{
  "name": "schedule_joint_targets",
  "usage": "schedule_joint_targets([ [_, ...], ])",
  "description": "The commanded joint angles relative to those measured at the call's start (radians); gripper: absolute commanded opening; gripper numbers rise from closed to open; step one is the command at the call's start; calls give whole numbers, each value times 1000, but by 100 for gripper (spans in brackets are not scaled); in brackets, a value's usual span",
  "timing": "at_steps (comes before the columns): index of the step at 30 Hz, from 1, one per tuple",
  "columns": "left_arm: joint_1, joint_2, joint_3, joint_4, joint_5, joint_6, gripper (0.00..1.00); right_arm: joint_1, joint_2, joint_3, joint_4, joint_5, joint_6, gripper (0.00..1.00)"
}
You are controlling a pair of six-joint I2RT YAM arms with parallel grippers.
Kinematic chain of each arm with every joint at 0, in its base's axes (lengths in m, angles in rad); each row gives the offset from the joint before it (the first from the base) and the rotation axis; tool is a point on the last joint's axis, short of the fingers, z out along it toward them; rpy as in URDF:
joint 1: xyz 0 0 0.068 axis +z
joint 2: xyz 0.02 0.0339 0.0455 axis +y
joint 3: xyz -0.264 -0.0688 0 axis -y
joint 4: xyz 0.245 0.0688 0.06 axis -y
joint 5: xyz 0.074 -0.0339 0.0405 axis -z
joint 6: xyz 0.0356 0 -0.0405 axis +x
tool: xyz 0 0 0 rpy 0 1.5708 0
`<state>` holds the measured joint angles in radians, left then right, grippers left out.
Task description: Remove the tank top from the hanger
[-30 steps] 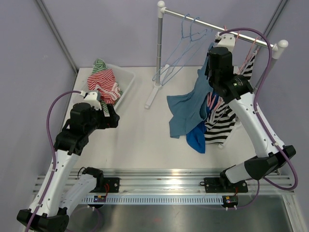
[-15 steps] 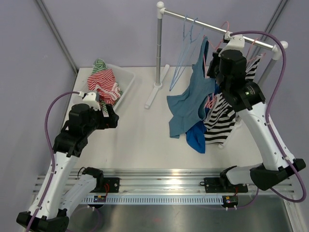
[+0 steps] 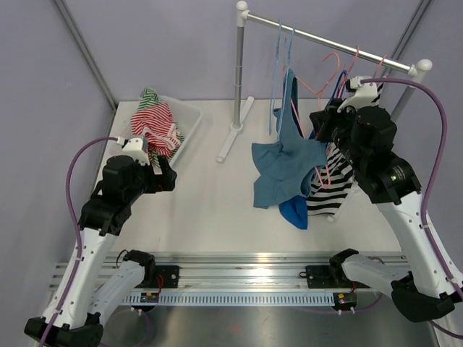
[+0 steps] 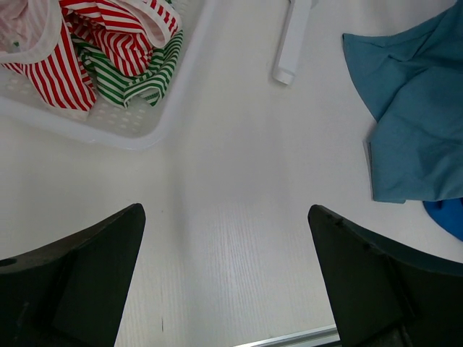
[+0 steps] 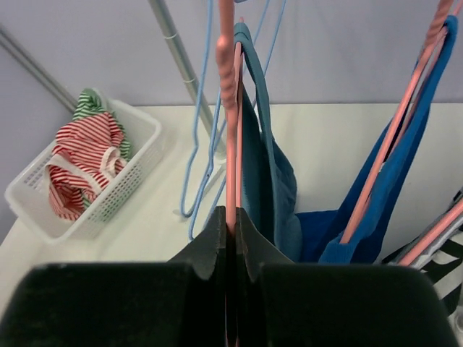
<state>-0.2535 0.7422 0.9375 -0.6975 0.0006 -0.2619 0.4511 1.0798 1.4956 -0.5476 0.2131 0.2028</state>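
A light blue tank top hangs by its strap from a pink hanger, and its lower half lies crumpled on the table. My right gripper is shut on that hanger just below the rail. In the right wrist view the pink hanger runs up from the shut right gripper, with the tank top draped along its right side. My left gripper hovers open over bare table at the left. The left wrist view shows the left gripper holding nothing, and the tank top lies to the right.
A white basket of striped clothes sits at the back left. The rack's rail and post carry empty blue hangers. A dark blue top and a black-and-white striped garment hang beside the tank top.
My right arm has pulled back toward the front with the pink hanger, drawing the tank top's strap up and away from the rail. The left arm has stayed put.
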Motion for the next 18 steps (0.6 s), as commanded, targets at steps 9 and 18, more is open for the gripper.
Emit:
schedule_joint_targets([
  [9,-3,-3,118,23,-7,-63,99,0,-195,-55,-50,-308,50,0],
  [18,-58,-9,204,127,125,-218,99,1,-288,-84,-135,-727,26,0],
])
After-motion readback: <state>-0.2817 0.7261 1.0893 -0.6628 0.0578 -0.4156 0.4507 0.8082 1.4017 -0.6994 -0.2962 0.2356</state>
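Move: The right hand already grips the pink hanger. The teal tank top on it has its middle about 5 cm ahead, 6 cm left and 17 cm below; the left gripper, which the hanger is brought towards, is some 38 cm left, 7 cm back and 18 cm lower. The blue tank top hangs 7 cm ahead, 5 cm right and 18 cm below. From the left hand, the teal tank top is roughly 12 cm ahead, 32 cm right and 2 cm higher; the basket is 22 cm ahead, 6 cm left, 20 cm below. Back towards its base by about 12 cm and some 4 cm left at nearly level height, the right hand draws the hanger away from the rack, fingers still shut on it, swinging round about 30 degrees counter-clockwise to turn its far end towards the left gripper. After a short wait the left hand rises about 8 cm, drifting right at the end and tipping its fingers up, wide open and empty. ##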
